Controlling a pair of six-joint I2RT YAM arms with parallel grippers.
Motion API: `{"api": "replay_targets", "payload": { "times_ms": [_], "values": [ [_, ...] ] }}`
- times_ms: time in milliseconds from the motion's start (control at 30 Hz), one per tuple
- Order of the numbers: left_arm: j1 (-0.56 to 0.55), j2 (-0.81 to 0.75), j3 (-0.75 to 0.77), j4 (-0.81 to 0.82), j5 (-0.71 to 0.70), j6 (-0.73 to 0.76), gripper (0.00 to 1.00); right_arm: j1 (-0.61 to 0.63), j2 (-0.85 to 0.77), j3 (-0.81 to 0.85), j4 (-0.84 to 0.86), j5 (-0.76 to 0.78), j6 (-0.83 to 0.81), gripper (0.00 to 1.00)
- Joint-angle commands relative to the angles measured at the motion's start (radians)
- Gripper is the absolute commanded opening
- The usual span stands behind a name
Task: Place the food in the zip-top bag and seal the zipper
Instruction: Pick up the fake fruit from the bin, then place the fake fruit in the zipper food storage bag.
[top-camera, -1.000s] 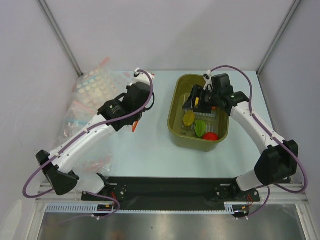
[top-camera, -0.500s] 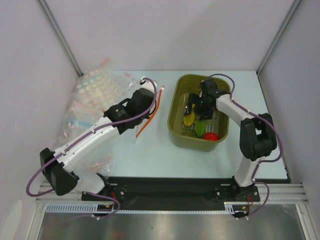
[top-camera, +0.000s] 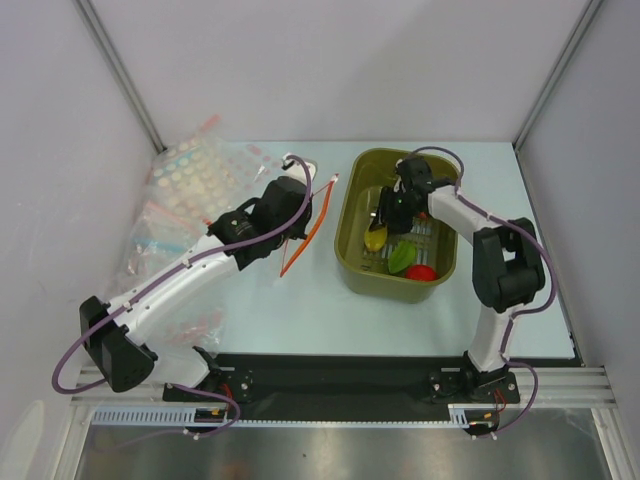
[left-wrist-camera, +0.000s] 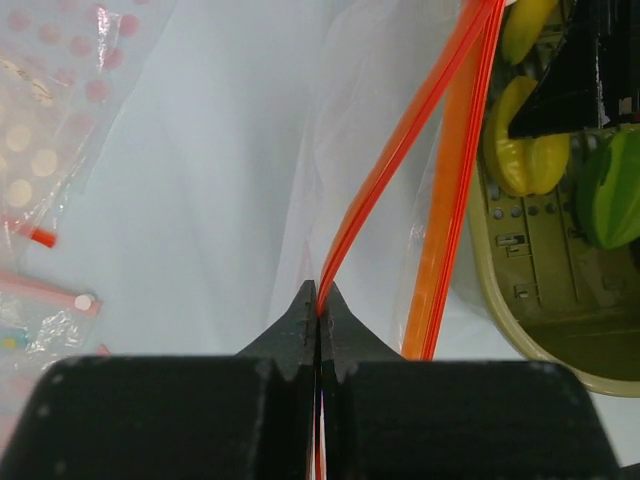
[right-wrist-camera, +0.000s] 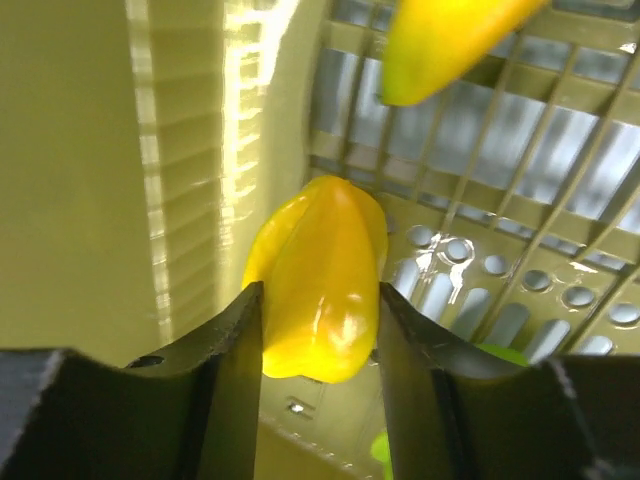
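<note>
My left gripper (left-wrist-camera: 318, 300) is shut on the orange-red zipper (left-wrist-camera: 400, 150) of the clear zip-top bag (left-wrist-camera: 350, 120), holding it up just left of the olive basket (top-camera: 345, 225). From above, the zipper (top-camera: 308, 228) slants beside the left gripper (top-camera: 290, 222). My right gripper (right-wrist-camera: 320, 292) reaches down into the basket. Both of its fingers press on a yellow ribbed fruit (right-wrist-camera: 320, 260), which lies at the basket's left side (top-camera: 377, 238). A yellow banana (right-wrist-camera: 440, 40) lies just beyond it. A green piece (top-camera: 400, 257) and a red fruit (top-camera: 421, 271) sit nearer in the basket.
A heap of other clear bags (top-camera: 180, 190) with pale dots and pink strips lies at the table's left, also seen in the left wrist view (left-wrist-camera: 40, 150). The basket's slatted wall (right-wrist-camera: 80, 200) stands close on the right gripper's left. Grey enclosure walls ring the table.
The right gripper has gone down into the basket and closed around the yellow ribbed fruit. The left arm has carried the bag's zipper rightward, closer to the basket.
</note>
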Motion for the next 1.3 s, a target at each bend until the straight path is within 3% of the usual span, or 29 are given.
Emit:
{"api": "replay_targets", "payload": {
  "times_ms": [0, 167, 367, 533, 933, 1267],
  "values": [
    [0.005, 0.000, 0.022, 0.050, 0.042, -0.032, 0.00, -0.013, -0.126, 0.004, 0.060, -0.088, -0.022, 0.26],
    [0.007, 0.035, 0.067, 0.049, 0.054, -0.013, 0.00, -0.014, -0.307, -0.029, 0.106, -0.223, -0.001, 0.22],
    [0.011, 0.052, 0.087, 0.050, 0.079, -0.001, 0.00, -0.011, -0.493, -0.082, 0.291, -0.456, 0.100, 0.19],
    [0.017, 0.063, 0.105, 0.044, 0.120, -0.033, 0.00, 0.001, -0.513, -0.100, 0.457, -0.575, 0.252, 0.19],
    [0.030, 0.064, 0.133, 0.047, 0.186, -0.113, 0.00, 0.104, -0.452, -0.056, 0.485, -0.550, 0.265, 0.17],
    [0.030, 0.043, 0.119, 0.065, 0.194, -0.125, 0.00, 0.167, -0.352, 0.055, 0.178, -0.369, 0.144, 0.11]
  ]
}}
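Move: The right gripper already has the yellow pepper between its fingers, low in the bin. The open bag mouth is about 16 cm to its left, 7 cm back and 16 cm higher, past the bin's left rim, which is some 6 cm left, level fore and aft, and 9 cm up. The green fruit lies about 5 cm right and 5 cm back; the banana is 8 cm ahead and 5 cm right. From the left gripper, the pepper is roughly 18 cm right, 8 cm ahead and 17 cm below. Keep the yellow pepper pinched and lift the right gripper steeply out of the bin, about 27 cm up and easing back, then carry it left and slightly down to the bag mouth, swinging the fingers some 45 degrees to point more leftward and level. Keep the left gripper shut on the zipper edge and bring the mouth about 4 cm right to meet the pepper, rolling its left side slightly down. ##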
